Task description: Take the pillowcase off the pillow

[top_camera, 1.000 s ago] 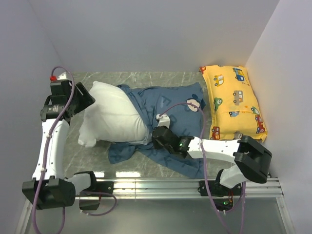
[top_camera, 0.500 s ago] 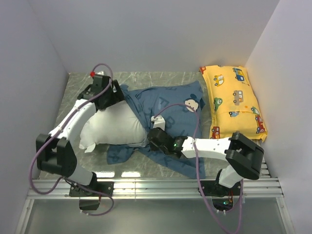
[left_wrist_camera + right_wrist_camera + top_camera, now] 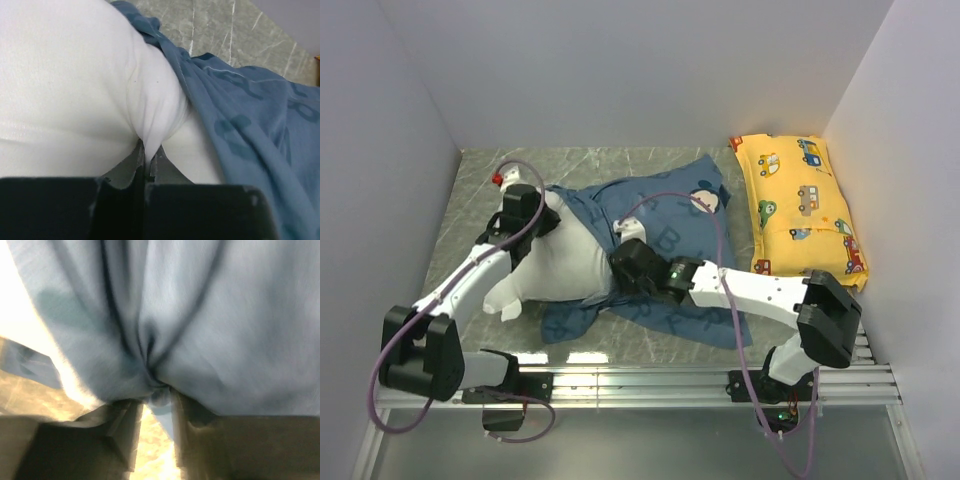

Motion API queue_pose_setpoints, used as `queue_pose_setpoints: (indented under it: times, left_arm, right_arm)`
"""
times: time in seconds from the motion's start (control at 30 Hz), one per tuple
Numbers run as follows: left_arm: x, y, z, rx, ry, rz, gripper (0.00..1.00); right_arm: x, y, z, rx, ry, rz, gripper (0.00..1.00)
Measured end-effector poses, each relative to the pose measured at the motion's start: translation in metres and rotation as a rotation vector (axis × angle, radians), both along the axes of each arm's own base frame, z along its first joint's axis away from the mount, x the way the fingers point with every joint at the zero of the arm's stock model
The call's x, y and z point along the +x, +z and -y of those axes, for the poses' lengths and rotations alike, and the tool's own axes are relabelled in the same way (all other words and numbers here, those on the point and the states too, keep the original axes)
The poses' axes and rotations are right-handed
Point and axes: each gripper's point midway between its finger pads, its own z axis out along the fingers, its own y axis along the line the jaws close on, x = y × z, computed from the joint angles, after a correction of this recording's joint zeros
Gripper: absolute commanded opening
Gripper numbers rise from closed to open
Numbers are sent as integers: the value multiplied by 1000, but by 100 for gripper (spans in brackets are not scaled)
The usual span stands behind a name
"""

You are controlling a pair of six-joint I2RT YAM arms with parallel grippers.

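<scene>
The white pillow point(image 3: 555, 270) lies left of centre, its right end still inside the dusty-blue pillowcase point(image 3: 665, 215), which spreads to the right. My left gripper point(image 3: 548, 222) rests on the pillow's far side. In the left wrist view, the left gripper point(image 3: 148, 150) is shut on a pinched fold of the pillow point(image 3: 75, 90), with the pillowcase point(image 3: 250, 120) on the right. My right gripper point(image 3: 618, 268) sits at the pillowcase's mouth. In the right wrist view, the right gripper point(image 3: 156, 400) has its jaws apart, with bunched pillowcase point(image 3: 200, 330) at the tips.
A yellow pillow with a car print point(image 3: 802, 205) lies along the right wall. Grey walls close in the marble tabletop point(image 3: 470, 190) on three sides. A metal rail point(image 3: 640, 380) runs along the near edge.
My left arm swung from the far left onto the pillow and its gripper closed on white fabric. The right gripper rose a little and opened from a shut grip on the pillowcase.
</scene>
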Motion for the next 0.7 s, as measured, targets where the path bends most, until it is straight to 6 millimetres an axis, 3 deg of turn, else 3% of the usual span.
queue_pose_setpoints:
  times: [0.07, 0.17, 0.37, 0.43, 0.53, 0.6, 0.67, 0.7]
  left_arm:
    - [-6, 4, -2, -3, -3, 35, 0]
    - [-16, 5, -5, -7, 1, 67, 0]
    - [-27, 9, -6, -14, -4, 97, 0]
    - [-28, 10, -5, -17, -5, 106, 0]
    - [-29, 11, -5, -20, -6, 116, 0]
    - [-30, 11, -5, -22, -6, 123, 0]
    - [-32, 12, -5, -25, -7, 130, 0]
    - [-33, 13, -5, -27, -7, 134, 0]
  right_arm:
    - [7, 22, -4, 4, 24, 9, 71]
    - [24, 63, -8, 32, 35, 45, 78]
    - [82, 199, -23, 193, 8, 241, 86]
    - [97, 232, -32, 222, 10, 295, 88]
    - [118, 249, -60, 218, 46, 327, 89]
    - [135, 244, -87, 198, 80, 327, 89]
    - [149, 221, -107, 160, 103, 305, 89]
    - [153, 199, -115, 126, 115, 278, 88]
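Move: The right hand, jaws already parting at the bunched pillowcase mouth, has the far end of the pillowcase hem about 19 cm ahead and 11 cm to its left, some 4 cm lower. The white pillow's middle is roughly 5 cm ahead and 13 cm left, and the printed puppy face about 18 cm ahead and 18 cm right. From the left hand, which already pinches the pillow's cover, that hem end lies some 7 cm ahead, 2 cm right and 8 cm below. The right hand opens wide and comes free of the bunched pillowcase, climbing steeply some 25 cm while reaching forward, then swinging left as well and starting to sink, to end above the far end of the hem, about 15 cm farther forward and 11 cm farther left, its fingers tipped up by nearly 20 degrees. The left hand keeps its pinch on the white pillow and draws back about 3 cm towards its base, rising a little. ##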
